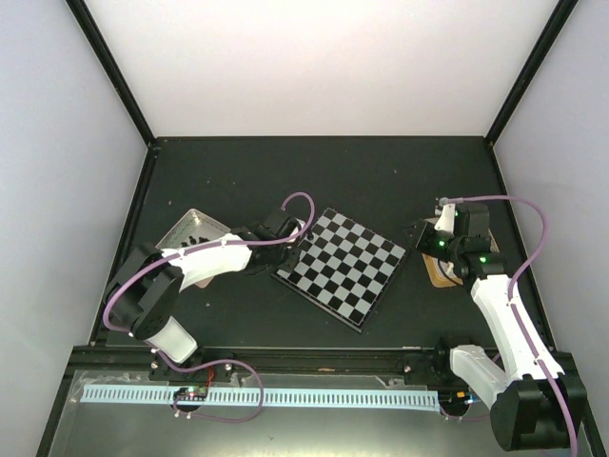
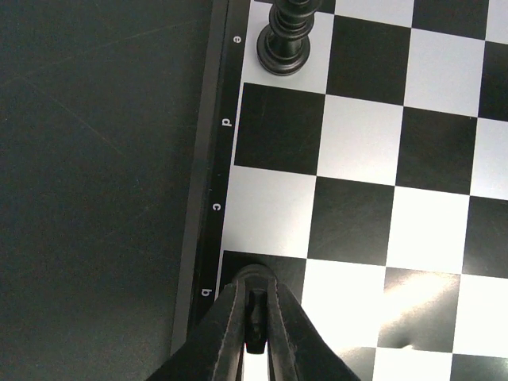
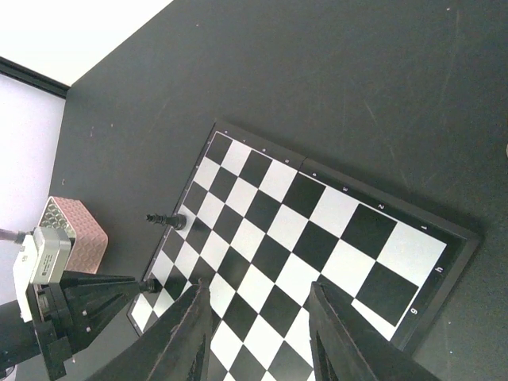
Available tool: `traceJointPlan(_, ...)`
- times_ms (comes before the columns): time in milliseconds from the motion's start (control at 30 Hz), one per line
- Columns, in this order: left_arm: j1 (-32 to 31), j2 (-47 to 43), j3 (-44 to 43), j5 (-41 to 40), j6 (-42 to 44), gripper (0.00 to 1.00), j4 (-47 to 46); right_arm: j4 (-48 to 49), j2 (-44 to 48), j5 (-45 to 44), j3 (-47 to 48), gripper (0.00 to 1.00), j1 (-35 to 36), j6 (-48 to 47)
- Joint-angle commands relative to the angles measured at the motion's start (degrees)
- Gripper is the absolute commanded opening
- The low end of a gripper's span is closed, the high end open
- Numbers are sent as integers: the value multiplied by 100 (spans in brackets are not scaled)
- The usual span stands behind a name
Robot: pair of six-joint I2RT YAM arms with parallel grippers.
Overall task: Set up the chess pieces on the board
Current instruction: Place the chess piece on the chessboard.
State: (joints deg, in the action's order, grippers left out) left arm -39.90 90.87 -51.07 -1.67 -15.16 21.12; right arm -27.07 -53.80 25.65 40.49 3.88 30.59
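The board (image 1: 347,271) lies tilted in the middle of the dark table. A black chess piece (image 2: 287,36) stands on the pale edge square by the letter e. My left gripper (image 2: 255,279) is at the board's left edge (image 1: 288,249), shut on a second small black chess piece (image 2: 255,321) over the dark square by the letter b. In the right wrist view the same two pieces show, one standing (image 3: 167,221) and one held (image 3: 148,285). My right gripper (image 3: 258,317) hangs open off to the right of the board, with nothing between its fingers.
A metal tin (image 1: 195,229) with small pieces sits left of the board, behind the left arm. Another tin (image 1: 443,271) lies partly under the right arm. A pinkish box (image 3: 77,232) shows beyond the left gripper. Black frame rails edge the table.
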Motion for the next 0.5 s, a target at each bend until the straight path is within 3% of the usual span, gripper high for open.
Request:
traceJointPlan(0,-57,105,-54,46,127,9,188,63,54,-7,-68,35,34,32)
traceJointPlan(167,-56,140,-119,98,118,17,297,53,67,56,-35,35,34,31)
traceJointPlan(400,-53,-225,-328,138,-29,49,358,45,81,55,-22,35,29,37)
traceJointPlan(467,-40,-397,-355,13,-102,54,377,44,91,47,-31,36,34,41)
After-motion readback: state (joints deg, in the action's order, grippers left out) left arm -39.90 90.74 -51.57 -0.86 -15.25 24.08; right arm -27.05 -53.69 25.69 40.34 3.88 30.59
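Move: The black chess piece I have just set down stands on the b-file edge square, still between my left fingertips, its middle about 1 cm below them. The other black piece, on the e-file edge square, is roughly 6 cm ahead and 5 cm to my right. The middle of the chessboard lies some 12 cm right and 2 cm nearer me. From my idle right hand, the piece I am releasing is about 27 cm left, 3 cm back and 14 cm below. I open my left fingers from nearly shut to about half wide, letting go of the black piece. As they spread I ease the hand back barely 1 cm and dip it about half a centimetre, then just begin to rise, fingers still pointing steeply down on either side of the piece. ##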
